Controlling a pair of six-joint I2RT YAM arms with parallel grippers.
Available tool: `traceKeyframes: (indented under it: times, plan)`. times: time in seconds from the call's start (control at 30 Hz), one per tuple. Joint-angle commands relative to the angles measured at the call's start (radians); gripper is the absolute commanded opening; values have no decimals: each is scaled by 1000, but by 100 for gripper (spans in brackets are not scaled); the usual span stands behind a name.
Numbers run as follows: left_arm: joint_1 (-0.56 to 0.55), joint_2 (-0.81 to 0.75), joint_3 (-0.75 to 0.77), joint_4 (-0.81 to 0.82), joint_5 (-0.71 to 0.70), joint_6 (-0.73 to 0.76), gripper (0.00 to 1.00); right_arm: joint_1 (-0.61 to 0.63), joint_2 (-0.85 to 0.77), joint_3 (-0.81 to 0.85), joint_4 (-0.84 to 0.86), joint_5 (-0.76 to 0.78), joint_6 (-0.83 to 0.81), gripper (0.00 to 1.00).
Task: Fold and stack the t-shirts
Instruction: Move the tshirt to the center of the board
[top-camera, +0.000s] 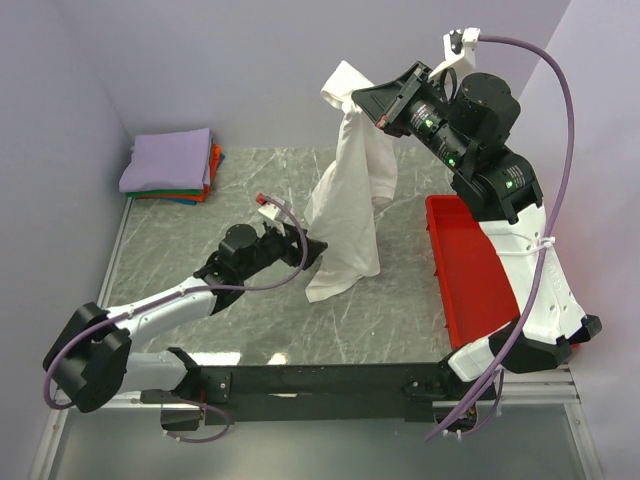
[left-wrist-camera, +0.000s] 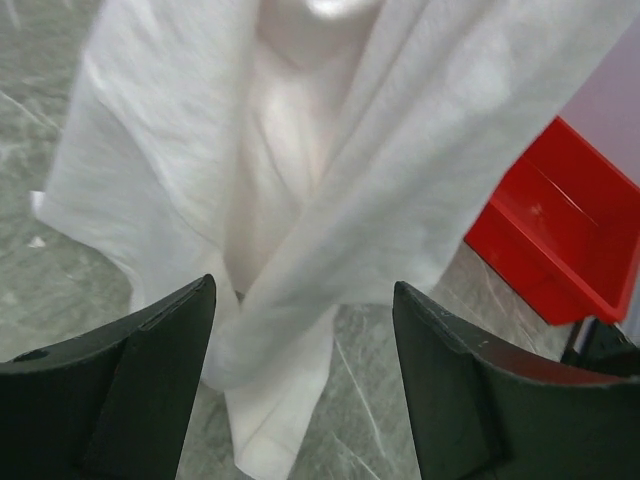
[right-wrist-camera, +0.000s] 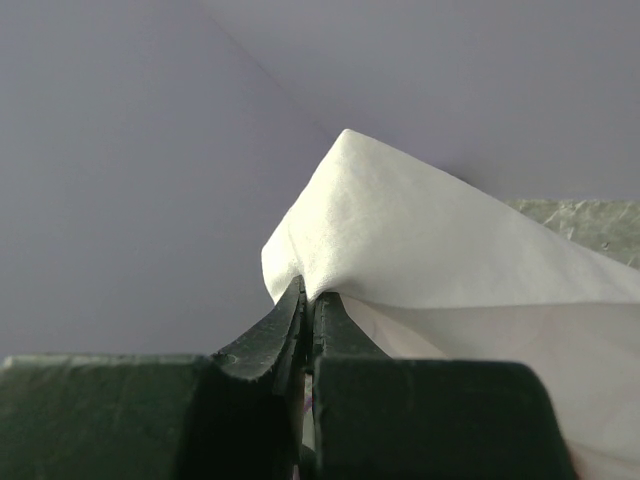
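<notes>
A white t-shirt (top-camera: 345, 210) hangs in the air over the middle of the table, its lower end trailing on the surface. My right gripper (top-camera: 358, 103) is raised high at the back and shut on the shirt's top edge (right-wrist-camera: 400, 230). My left gripper (top-camera: 308, 247) is low beside the hanging cloth's lower left, open, with nothing between its fingers (left-wrist-camera: 150, 380). In the left wrist view the bunched white t-shirt (left-wrist-camera: 330, 180) fills the space just ahead of the jaws. A stack of folded t-shirts (top-camera: 170, 165), lavender on top, lies at the back left corner.
A red plastic tray (top-camera: 470, 270) sits along the right side of the table, under the right arm, and shows in the left wrist view as the red tray (left-wrist-camera: 560, 240). Lavender walls close in the back and both sides. The grey marbled tabletop (top-camera: 250, 330) shows in front.
</notes>
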Motion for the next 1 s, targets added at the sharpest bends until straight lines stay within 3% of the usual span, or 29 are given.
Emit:
traceKeyframes:
  times: [0.0, 0.13, 0.23, 0.27, 0.3, 0.33, 0.37, 0.43, 0.53, 0.57, 0.7, 0.87, 0.97]
  plan:
    - [-3, 28, 27, 83, 120, -13, 76, 9, -18, 27, 61, 20, -15, 0]
    - [-3, 48, 18, 100, 122, -33, 74, 9, -29, 5, 62, 40, -24, 0]
    - [-3, 49, 17, 93, 99, -42, 60, 9, -38, -12, 61, 61, -34, 0]
    - [-3, 45, 15, 90, 93, -50, 52, 9, -46, -18, 61, 62, -38, 0]
    - [-3, 41, 15, 89, 84, -53, 31, 9, -49, -30, 58, 78, -43, 0]
    - [-3, 33, 15, 86, 52, -57, 20, 7, -53, -38, 57, 97, -46, 0]
    - [-3, 27, 20, 61, 28, -73, 1, 9, -61, -45, 57, 108, -50, 0]
    - [-3, -3, 33, 22, -37, -90, 1, 7, -66, -59, 44, 134, -66, 0]
    - [-2, -72, 79, -119, -250, -120, 1, -4, -75, -85, 15, 203, -90, 0]
    - [-2, -89, 96, -161, -398, -145, 1, -10, -87, -99, 12, 218, -92, 0]
    - [27, -145, 202, -328, -631, -174, 1, -83, -129, -243, 62, 175, -72, 0]
    - [156, -110, 390, -397, -644, -203, 1, -234, -129, -340, 160, 26, -26, 0]
    - [283, -21, 536, -374, -585, -194, 1, -290, -69, -282, 174, -13, -41, 0]
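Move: The left hand, open, has the hanging t-shirt's loose side edge almost between its fingertips, about 1 cm back, 1 cm right and 1 cm below; the board's center lies some 14 cm ahead, 2 cm left and 21 cm below. The right hand, which keeps the t-shirt pinched up high, has that center about 11 cm ahead, 4 cm left and 56 cm below, and the red bin 4 cm ahead, 37 cm right and 53 cm below. The left fingers shut on the dangling edge of the t-shirt after easing a centimetre or so down and right, then draw it left and up some 15 cm each way and forward about 10, swinging counter-clockwise roughly 40 degrees. The right hand keeps its pinch, sinking about 10 cm while going right and forward and turning a little clockwise, so the hands part sideways. ##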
